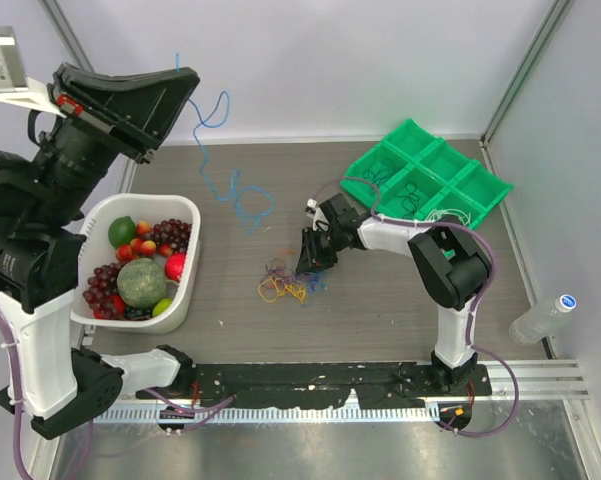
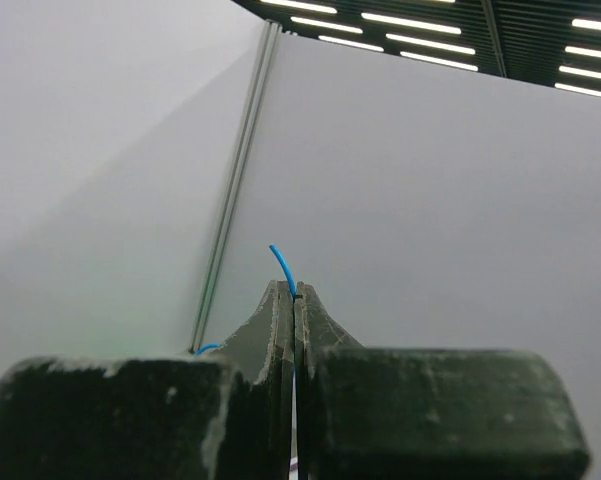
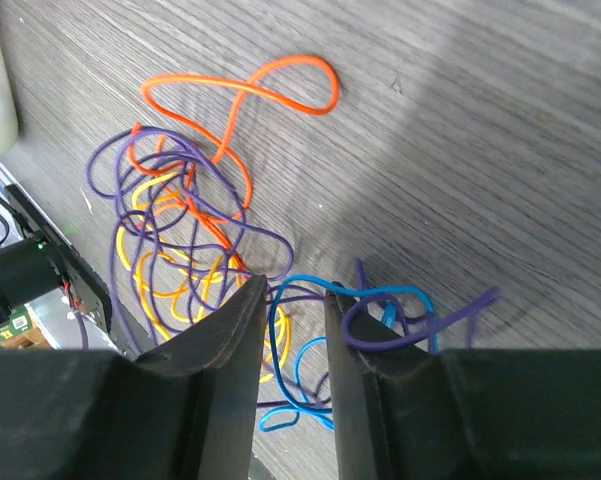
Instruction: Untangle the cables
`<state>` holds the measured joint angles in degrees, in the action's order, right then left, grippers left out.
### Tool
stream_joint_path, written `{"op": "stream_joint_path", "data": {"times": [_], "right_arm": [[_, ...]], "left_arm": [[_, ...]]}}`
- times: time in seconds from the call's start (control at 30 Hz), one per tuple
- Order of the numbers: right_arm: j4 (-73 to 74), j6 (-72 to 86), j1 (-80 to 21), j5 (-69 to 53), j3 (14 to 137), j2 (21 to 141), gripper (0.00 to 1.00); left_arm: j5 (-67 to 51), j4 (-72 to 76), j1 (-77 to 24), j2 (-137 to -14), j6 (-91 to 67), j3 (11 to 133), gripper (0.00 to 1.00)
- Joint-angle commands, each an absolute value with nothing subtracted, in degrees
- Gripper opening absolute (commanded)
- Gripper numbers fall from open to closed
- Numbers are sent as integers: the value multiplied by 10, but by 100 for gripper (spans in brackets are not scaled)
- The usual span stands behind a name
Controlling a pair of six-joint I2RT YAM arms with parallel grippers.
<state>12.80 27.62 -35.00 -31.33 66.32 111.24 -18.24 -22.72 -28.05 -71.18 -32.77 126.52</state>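
My left gripper (image 1: pixel 185 75) is raised high at the back left, shut on the end of a blue cable (image 1: pixel 218 112). That cable hangs down and coils on the table at the back. In the left wrist view its tip (image 2: pixel 283 262) sticks out above the closed fingertips (image 2: pixel 280 300). My right gripper (image 1: pixel 308 260) is low over a tangle of cables (image 1: pixel 283 288) at mid-table. In the right wrist view it (image 3: pixel 295 300) stands open, with blue loops (image 3: pixel 302 365) lying in the gap and purple (image 3: pixel 180 190), yellow (image 3: pixel 145 280) and orange (image 3: pixel 242 95) strands beyond.
A white basket (image 1: pixel 185 290) full of fruit stands at the left. A green compartment tray (image 1: pixel 485 190) with thin strands in it sits at the back right. A plastic bottle (image 1: pixel 542 320) stands by the right wall.
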Motion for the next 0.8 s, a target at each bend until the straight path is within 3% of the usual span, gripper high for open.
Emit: {"op": "stream_joint_path", "data": {"times": [0.0,0.23,0.4,0.47,0.6,0.77], "right_arm": [[179,240,-340,-284,744,1028,38],[261,170,-328,-246,877,948,64],[241,277,-295,-271,898,936,66],[187,386,-267,-355,875,936,65],[-95,632,-234,-408,741,901,66],[-184,673,-229,-376,651,874,75]], "left_arm": [[-178,-234,-279,-728,-340,1215,0],[-177,-250,-279,-731,-345,1181,0],[-184,-254,-279,-732,-347,1158,0],[-185,-252,-279,-732,-350,1147,0],[-188,-235,-279,-731,-363,1110,0],[-199,-193,-279,-731,-395,1061,0]]}}
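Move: The blue cable's dangling loops hang roughly 40 cm below the left hand that grips it, 10 cm ahead and 3 cm to its right; from the right hand they are about 24 cm up, 9 cm left and 3 cm ahead. Around the low right fingertips lies the cable tangle, centred some 4 cm left, 3 cm back and 2 cm below. The green organizer stands 25 cm right and 17 cm ahead of the right hand, level with it. The blue cable, still pinched in the shut left gripper, is lowered about 13 cm and carried forward and a little right, the fingers tipping down. The right hand leaves the tangle, shooting up nearly 30 cm and forward, then sinking some 5 cm; its fingers open wide and swing up from down-left towards level, turning clockwise, to come close to the cable's hanging loops. ##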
